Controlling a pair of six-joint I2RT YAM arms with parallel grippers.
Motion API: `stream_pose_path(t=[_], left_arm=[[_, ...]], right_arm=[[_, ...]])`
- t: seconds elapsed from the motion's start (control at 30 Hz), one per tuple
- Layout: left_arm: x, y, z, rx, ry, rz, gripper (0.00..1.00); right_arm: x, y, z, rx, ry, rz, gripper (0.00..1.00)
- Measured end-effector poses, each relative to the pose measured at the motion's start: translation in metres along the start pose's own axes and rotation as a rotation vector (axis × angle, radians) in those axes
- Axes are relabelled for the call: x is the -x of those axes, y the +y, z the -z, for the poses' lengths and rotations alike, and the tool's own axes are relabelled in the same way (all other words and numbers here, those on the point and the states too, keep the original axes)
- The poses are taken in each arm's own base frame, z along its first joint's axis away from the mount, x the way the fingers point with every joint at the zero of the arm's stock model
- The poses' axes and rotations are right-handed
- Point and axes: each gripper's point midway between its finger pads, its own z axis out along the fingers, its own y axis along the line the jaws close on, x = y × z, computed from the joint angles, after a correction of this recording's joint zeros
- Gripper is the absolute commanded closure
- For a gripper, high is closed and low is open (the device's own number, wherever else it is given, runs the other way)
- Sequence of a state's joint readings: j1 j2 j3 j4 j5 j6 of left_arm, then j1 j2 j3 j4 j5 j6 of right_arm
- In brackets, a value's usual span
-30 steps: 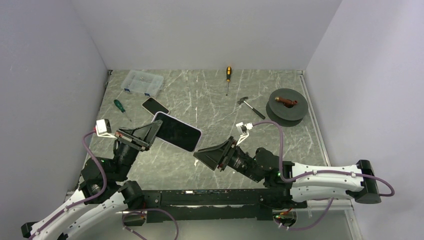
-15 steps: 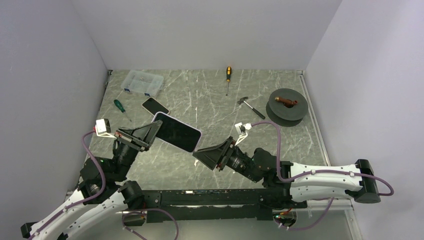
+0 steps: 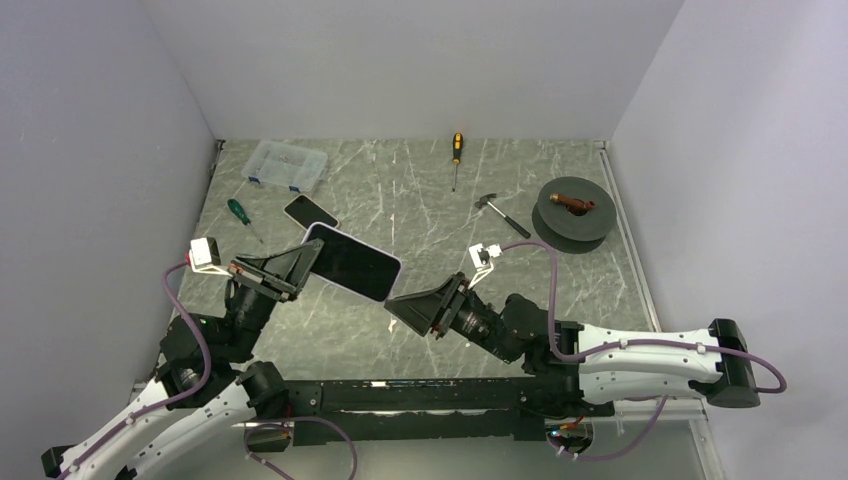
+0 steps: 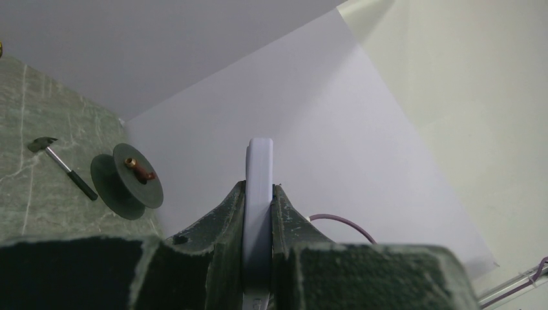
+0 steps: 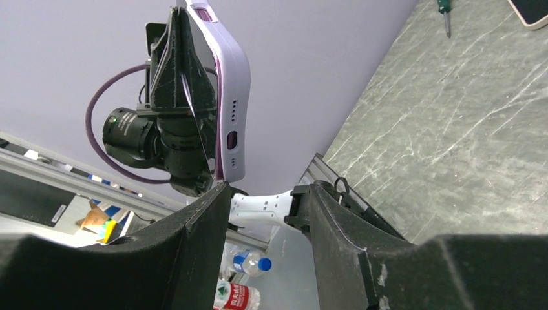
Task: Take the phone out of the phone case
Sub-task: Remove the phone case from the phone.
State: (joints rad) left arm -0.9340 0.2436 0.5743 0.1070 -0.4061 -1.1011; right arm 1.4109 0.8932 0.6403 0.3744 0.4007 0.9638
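Observation:
My left gripper (image 3: 308,259) is shut on one end of a phone (image 3: 353,262) in a pale lilac case, holding it above the table with the dark screen up. In the left wrist view the case edge (image 4: 259,194) stands clamped between both fingers. My right gripper (image 3: 393,303) is open, its fingertips just below the phone's free end. In the right wrist view the phone's lilac case (image 5: 231,97) hangs just above the open fingers (image 5: 200,223), at the left finger's tip, not between them.
A second phone (image 3: 310,211) lies on the marble table behind the held one. A clear plastic box (image 3: 287,165), a green screwdriver (image 3: 240,214), a yellow screwdriver (image 3: 456,155), a hammer (image 3: 500,214) and a dark spool (image 3: 571,208) lie toward the back.
My right gripper has barely moved near the phone's free end. The left gripper holds the phone still.

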Motion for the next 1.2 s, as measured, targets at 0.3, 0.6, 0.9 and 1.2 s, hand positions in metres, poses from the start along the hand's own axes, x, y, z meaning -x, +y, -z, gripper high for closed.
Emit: stream_pose_path(t=[0.3,0.6,0.9,1.2], left_arm=[[0.003,0.002,-0.001,0.008,-0.015,-0.009,1.00],[0.001,0.000,0.000,0.000,-0.004,0.010,1.00],[-0.013,-0.005,0.001,-0.022,0.067,0.033,1.00],[-0.001,0.000,0.011,0.004,0.034,0.000,1.00]], right_arm=[[0.004,-0.008,-0.005,-0.022,-0.001,-0.061,0.50],[0.013,-0.019,-0.010,-0.056,-0.025,-0.080,0.50],[0.015,-0.032,-0.015,-0.096,-0.037,-0.075,0.37],[0.024,-0.017,0.007,-0.041,-0.011,-0.008,0.30]])
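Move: The cased phone I work on is held out by its left end in my left hand, its screen tilted up and back. Its middle lies about 4 cm ahead of my right hand, 7 cm to its left and 3 cm higher; its near right corner is right at my right fingertips. From my left hand, the phone's middle is some 6 cm to the right and about 1 cm back, at about the same height. I push my right hand forward past the case's near right corner, about 3.5 cm and sinking nearly 2 cm, my half-open fingertips seeming to bear on the rim as I tip them a little down. Then I spread those fingers a bit wider and draw off to the right and up, roughly 2 cm, losing some of that forward reach. My left hand keeps its pinch on the phone, easing forward slightly, then back about 1 cm. ##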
